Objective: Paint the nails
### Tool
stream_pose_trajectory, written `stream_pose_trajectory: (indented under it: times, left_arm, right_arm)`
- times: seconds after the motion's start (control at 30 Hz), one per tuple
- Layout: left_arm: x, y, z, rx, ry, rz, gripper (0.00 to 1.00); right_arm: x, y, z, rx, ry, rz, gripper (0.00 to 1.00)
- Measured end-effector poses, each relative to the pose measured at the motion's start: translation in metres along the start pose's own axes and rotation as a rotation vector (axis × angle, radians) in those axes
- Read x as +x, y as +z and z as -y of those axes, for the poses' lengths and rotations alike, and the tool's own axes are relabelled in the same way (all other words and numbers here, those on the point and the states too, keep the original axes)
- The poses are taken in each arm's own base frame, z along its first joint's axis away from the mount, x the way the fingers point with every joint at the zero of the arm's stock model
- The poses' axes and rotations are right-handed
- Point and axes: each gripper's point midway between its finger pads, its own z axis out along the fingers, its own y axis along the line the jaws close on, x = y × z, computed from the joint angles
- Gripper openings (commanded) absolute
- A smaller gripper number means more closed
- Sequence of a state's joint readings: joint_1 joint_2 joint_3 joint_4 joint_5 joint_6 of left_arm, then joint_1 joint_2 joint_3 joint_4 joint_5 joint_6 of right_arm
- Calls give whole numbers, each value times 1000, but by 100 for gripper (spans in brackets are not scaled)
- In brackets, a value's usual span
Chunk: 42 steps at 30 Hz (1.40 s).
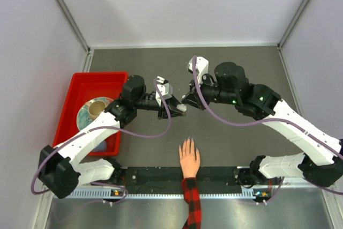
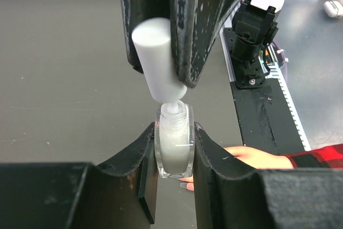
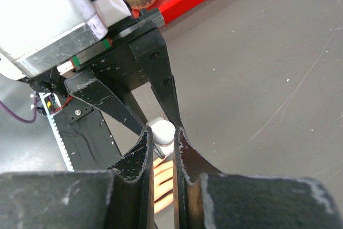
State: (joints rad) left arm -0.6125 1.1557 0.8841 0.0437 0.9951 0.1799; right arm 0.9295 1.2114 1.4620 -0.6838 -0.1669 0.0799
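My left gripper (image 2: 174, 132) is shut on a small clear glass bottle (image 2: 174, 148) of pale polish, held above the table. My right gripper (image 3: 162, 132) is shut on the bottle's white cap (image 2: 158, 60), which leans to one side with its narrow lower end in the bottle's neck. From above, both grippers (image 1: 174, 105) (image 1: 186, 102) meet at mid-table. Nearer the front edge, a light-skinned hand (image 1: 189, 158) in a red-and-black plaid sleeve lies flat, fingers pointing away. The nails (image 1: 187, 142) can just be made out from above. Two fingertips show below the bottle.
A red bin (image 1: 86, 100) stands at the left with a tan cup and a plate inside. A black strip (image 1: 155, 175) with the arm bases runs along the near edge. Grey walls close off the left, right and back.
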Motion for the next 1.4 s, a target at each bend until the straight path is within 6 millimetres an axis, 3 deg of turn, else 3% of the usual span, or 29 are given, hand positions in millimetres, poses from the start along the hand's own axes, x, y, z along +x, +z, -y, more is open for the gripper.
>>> stream_pose_trajectory:
  times: [0.3, 0.53, 0.7, 0.9, 1.07, 1.17, 1.27, 1.4]
  left_arm:
    - [1, 0, 0, -13, -37, -5, 0]
    - [4, -3, -12, -98, -60, -20, 0]
    - [9, -7, -23, -185, -75, -28, 0]
    - [22, -21, -41, -351, -90, -41, 0]
    - [27, -30, -48, -440, -99, -49, 0]
    - [24, -33, -51, -464, -90, -42, 0]
    - [19, -33, -51, -472, -75, -28, 0]
    - [2, -35, -52, -477, -31, 20, 0]
  right_arm:
    - [12, 10, -2, 26, -18, -12, 0]
    - [16, 21, 8, 168, -18, 40, 0]
    - [17, 30, 18, 264, 104, 80, 0]
    - [19, 51, 25, 469, 385, 100, 0]
    - [18, 63, 23, 618, 461, 141, 0]
    - [14, 62, 25, 648, 510, 168, 18]
    - [10, 60, 24, 646, 535, 185, 49]
    - [6, 52, 21, 628, 510, 183, 71]
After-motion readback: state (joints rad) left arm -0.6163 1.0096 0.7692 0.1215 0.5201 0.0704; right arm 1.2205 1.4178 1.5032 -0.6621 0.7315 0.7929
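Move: The right hand holds the white cap with its brush end at the bottle's mouth; the bottle is about 6 cm below that hand, 1 cm back and straight in line sideways. From the left hand, which grips the bottle, the cap is about 5 cm above and 1 cm ahead. The dummy hand lies some 12 cm behind and 2 cm right of the right hand, 31 cm below; the red tray is roughly 45 cm left and 10 cm ahead. Down about 4.5 cm while swinging forward and left, the right hand lowers the cap onto the bottle and turns some 45 degrees clockwise, then opens its fingers and eases up slightly. The left hand keeps its grip on the bottle, carrying it about 5 cm forward and 3 cm left and turning nearly 30 degrees counter-clockwise against the cap, with a small dip and return in height. ##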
